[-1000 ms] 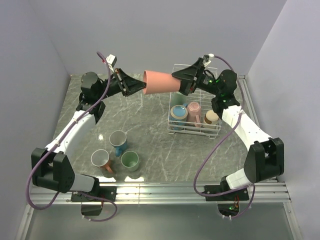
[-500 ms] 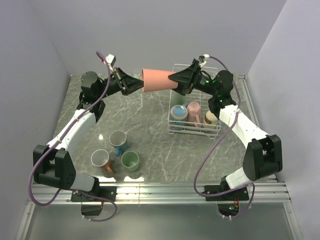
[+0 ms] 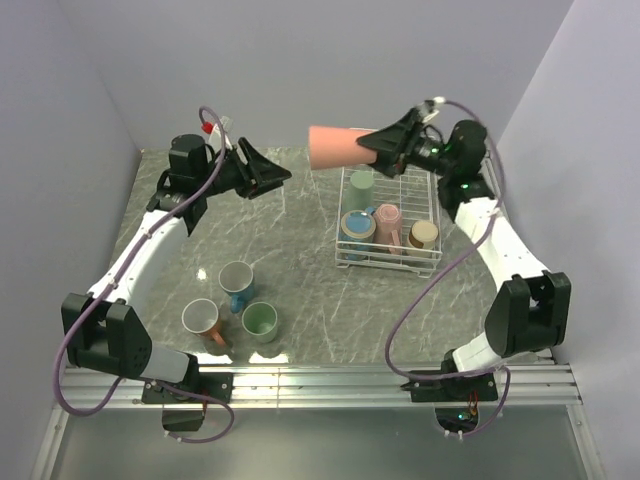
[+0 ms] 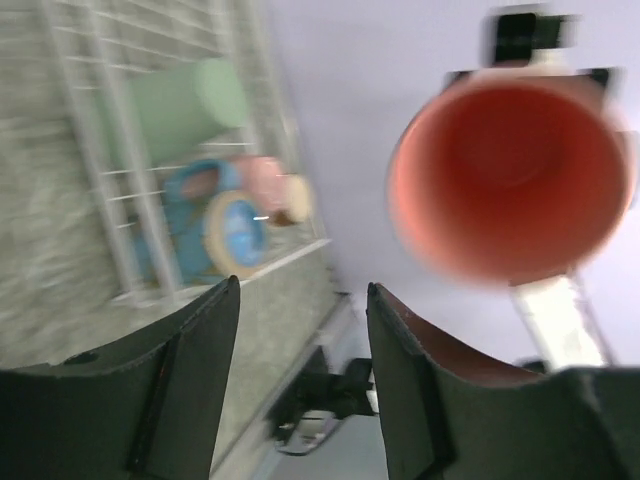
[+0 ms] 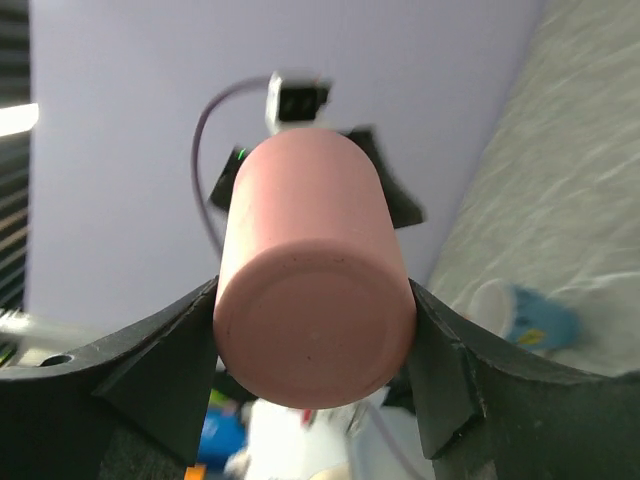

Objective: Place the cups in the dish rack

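Note:
A salmon-pink cup (image 3: 338,146) hangs sideways in the air, just left of the dish rack's far end, its mouth to the left. My right gripper (image 3: 372,150) is shut on its base; in the right wrist view the cup's flat bottom (image 5: 315,330) sits between both fingers. My left gripper (image 3: 283,178) stands open and empty, a short way left of the cup; its view looks into the cup's mouth (image 4: 512,180). The white wire dish rack (image 3: 390,262) holds a green cup (image 3: 361,184), a blue cup (image 3: 357,226), a pink cup (image 3: 388,225) and a tan cup (image 3: 424,235).
Three cups stand together on the grey marble table near the left arm's base: one with a blue handle (image 3: 236,278), one with an orange-brown handle and a pale green one (image 3: 259,321). Walls close in the table at the back and on both sides.
My left gripper has opened, let go of the salmon-pink cup and drawn back to the left. My right gripper has shut on the cup's base and carried it slightly right.

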You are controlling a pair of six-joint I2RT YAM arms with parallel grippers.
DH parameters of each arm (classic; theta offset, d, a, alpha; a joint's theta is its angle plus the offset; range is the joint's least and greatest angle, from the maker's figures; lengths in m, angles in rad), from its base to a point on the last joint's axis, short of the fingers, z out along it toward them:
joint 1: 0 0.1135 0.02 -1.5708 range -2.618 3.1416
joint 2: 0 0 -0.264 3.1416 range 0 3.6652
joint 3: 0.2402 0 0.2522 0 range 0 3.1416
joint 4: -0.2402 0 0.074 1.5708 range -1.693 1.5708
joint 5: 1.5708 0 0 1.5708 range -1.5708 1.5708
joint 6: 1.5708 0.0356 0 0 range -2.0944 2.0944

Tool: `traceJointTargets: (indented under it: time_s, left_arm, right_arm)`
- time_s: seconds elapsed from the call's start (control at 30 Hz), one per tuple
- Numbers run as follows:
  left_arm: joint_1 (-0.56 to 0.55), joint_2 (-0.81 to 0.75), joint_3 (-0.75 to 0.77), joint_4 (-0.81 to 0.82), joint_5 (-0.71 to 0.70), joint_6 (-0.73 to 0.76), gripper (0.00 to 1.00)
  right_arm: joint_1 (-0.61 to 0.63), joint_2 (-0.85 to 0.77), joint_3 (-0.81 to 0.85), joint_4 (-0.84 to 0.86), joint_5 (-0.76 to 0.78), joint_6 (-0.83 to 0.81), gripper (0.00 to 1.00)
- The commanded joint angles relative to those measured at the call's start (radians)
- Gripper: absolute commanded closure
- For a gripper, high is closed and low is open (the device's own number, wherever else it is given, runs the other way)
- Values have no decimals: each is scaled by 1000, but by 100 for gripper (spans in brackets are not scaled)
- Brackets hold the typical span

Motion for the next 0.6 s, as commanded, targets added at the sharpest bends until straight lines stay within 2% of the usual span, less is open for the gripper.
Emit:
traceJointTargets:
  time_s: [0.0, 0.03, 0.07, 0.1, 0.13, 0.17, 0.2, 0.27, 0.5, 0.57]
  left_arm:
    - [7, -23, 54, -357, -203, 233, 41]
    - [9, -28, 55, -389, -231, 251, 41]
    - [9, -36, 55, -419, -261, 270, 41]
    - [9, -40, 57, -480, -287, 303, 41]
    - [9, -43, 58, -508, -348, 316, 40]
    - [11, -48, 63, -535, -371, 330, 41]
    - [11, -49, 68, -557, -390, 356, 41]
    - [12, -57, 72, -609, -430, 388, 41]
    - [18, -100, 6, -623, -463, 390, 41]
    - [18, -100, -1, -630, -474, 393, 42]
  right_arm:
    - [-112, -17, 106, -323, 56, -320, 100]
    - [-129, -14, 152, -413, 125, -391, 100]
    - [-140, -11, 178, -579, 171, -455, 100]
    - [-150, 1, 204, -657, 216, -573, 100]
    - [-158, 10, 262, -732, 265, -624, 100]
    - [-160, 18, 292, -864, 379, -667, 100]
    - [-160, 34, 318, -915, 426, -731, 100]
    - [-161, 41, 370, -1005, 529, -772, 100]
    - [-160, 13, 399, -1139, 840, -899, 100]
    - [-158, 19, 401, -1172, 882, -921, 100]
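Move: The right hand holds the coral cup and takes it to the free part of the dish rack, about 17 cm ahead, 14 cm to the right and some 33 cm below; the racked green cup is 15 cm ahead and 1 cm right, the pink mug 4 cm ahead and 8 cm right, the tan cup level and 17 cm right. For the empty left hand, the blue mug is about 12 cm back, 11 cm left and 28 cm down, with the loose green cup 22 cm back and 5 cm left. Keeping its grip on the base end of the coral cup, the right hand swings right and forward away from the left hand, then on to the right and down over the rack's free part, some 16 cm right and 10 cm down in all, its fingers tipping down and turning clockwise so that the cup's mouth dips. The left hand, empty and still part open, sinks about 10 cm and draws some 8 cm left towards the blue mug, its fingers tipping down by roughly 30 degrees. ##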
